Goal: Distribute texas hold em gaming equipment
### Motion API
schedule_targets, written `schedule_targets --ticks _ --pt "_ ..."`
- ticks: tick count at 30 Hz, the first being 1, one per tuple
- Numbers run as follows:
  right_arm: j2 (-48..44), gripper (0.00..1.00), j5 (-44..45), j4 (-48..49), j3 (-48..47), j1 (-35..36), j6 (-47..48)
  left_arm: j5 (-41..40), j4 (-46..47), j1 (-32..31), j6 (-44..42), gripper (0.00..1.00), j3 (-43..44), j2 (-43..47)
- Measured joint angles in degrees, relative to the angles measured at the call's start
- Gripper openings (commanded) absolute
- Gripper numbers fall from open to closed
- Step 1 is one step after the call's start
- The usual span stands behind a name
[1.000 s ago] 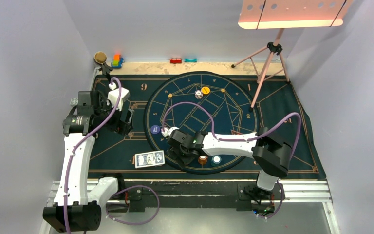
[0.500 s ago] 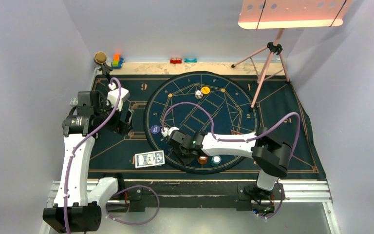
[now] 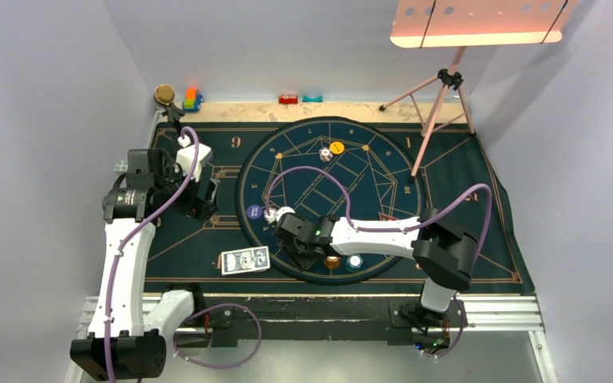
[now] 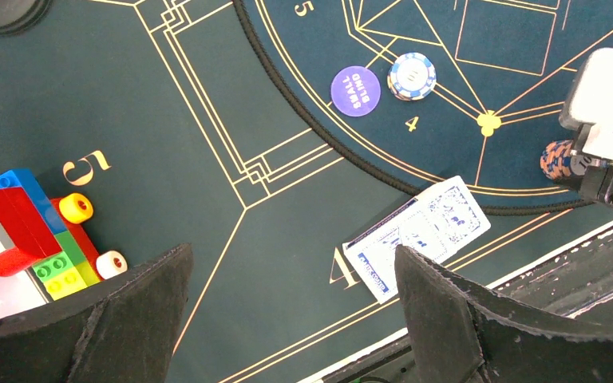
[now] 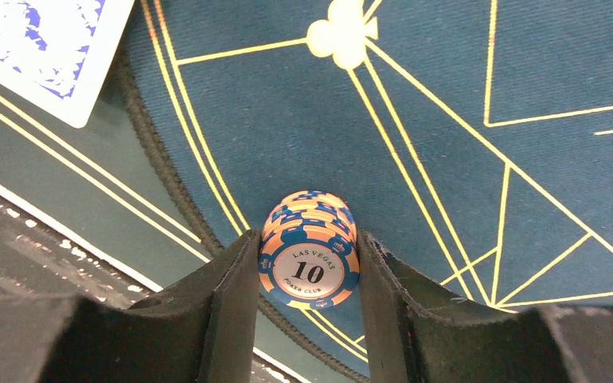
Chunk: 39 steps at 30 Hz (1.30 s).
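Note:
My right gripper [image 5: 307, 249] is shut on a stack of orange chips [image 5: 309, 259] marked "10", its pads pressing both sides. The stack [image 3: 332, 261] stands at the near rim of the round mat, beside another orange chip stack, with a teal chip [image 3: 354, 261] beyond that. Blue-backed playing cards [image 3: 245, 260] lie on the felt left of it, also seen as cards [image 4: 419, 235] from the left wrist. A purple "small blind" disc [image 4: 355, 90] and a white-blue chip stack [image 4: 412, 76] sit at the mat's left. An orange disc [image 3: 337, 148] and a stack of white chips [image 3: 326, 155] lie at the far side. My left gripper [image 4: 291, 263] hangs open above the felt, holding nothing.
Colourful toy blocks [image 4: 40, 239] sit on the felt to the left below my left gripper. More blocks [image 3: 192, 100] and two small pieces [image 3: 288, 99] line the back edge. A pink tripod [image 3: 439, 104] stands at the back right at the edge of the round mat [image 3: 383, 159].
The right gripper's fingers have closed in onto the orange chip stack. Neither arm has moved noticeably.

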State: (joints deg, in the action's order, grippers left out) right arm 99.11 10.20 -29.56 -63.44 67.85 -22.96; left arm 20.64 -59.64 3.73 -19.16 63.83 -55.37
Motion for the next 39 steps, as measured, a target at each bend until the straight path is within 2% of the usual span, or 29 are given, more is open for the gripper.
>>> schedule_targets --ticks 6,12,19,24,26,29,39 --pt "-0.9 0.0 2.6 -2.1 -1.4 -1.6 0.0 0.0 0.0 0.0 0.0 1.0 0.0 0.0" --pt "-6.7 0.0 4.5 -4.1 -3.4 -7.5 0.0 0.0 0.0 0.0 0.0 1.0 0.0 0.0" --pt "-13.3 0.0 7.1 -6.1 -2.8 -22.7 -0.9 0.2 0.0 0.0 0.0 1.0 0.0 0.0" --pt "-18.2 0.0 8.1 -6.4 5.2 -35.5 -2.8 0.2 0.0 0.0 0.0 1.0 0.0 -0.3" --pt "-18.9 0.0 8.3 -6.8 7.9 -37.8 -3.2 0.5 0.0 0.0 0.0 1.0 0.0 -0.5" --pt "-18.0 0.0 7.3 -6.7 10.5 -38.3 -3.8 0.9 0.0 0.0 0.0 1.0 0.0 -0.6" --pt "-12.6 0.0 2.4 -1.8 11.0 -38.3 -5.9 1.3 0.0 0.0 0.0 1.0 0.0 -0.8"
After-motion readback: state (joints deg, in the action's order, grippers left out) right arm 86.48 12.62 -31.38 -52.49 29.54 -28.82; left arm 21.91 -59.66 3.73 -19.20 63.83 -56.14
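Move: My right hand has the top chips of the near white-and-blue stack pinched. The ALL IN marker they are going towards lies about 12 cm ahead, 26 cm to this hand's right and 3 cm lower. The orange stack stands about 8 cm to the hand's right, level with it, and the green stack about 15 cm right and 1 cm back. From my left hand, that marker is roughly 55 cm right, 4 cm ahead and 20 cm down. I keep my pinch on the chips and lift my right hand about 9 cm off the stack while swinging it forward and then mostly right, farther out than the orange and green stacks, turning some 45 degrees clockwise. Near the ALL IN marker I sink about 8 cm and ease back left a couple of centimetres, ending just left of the marker. ##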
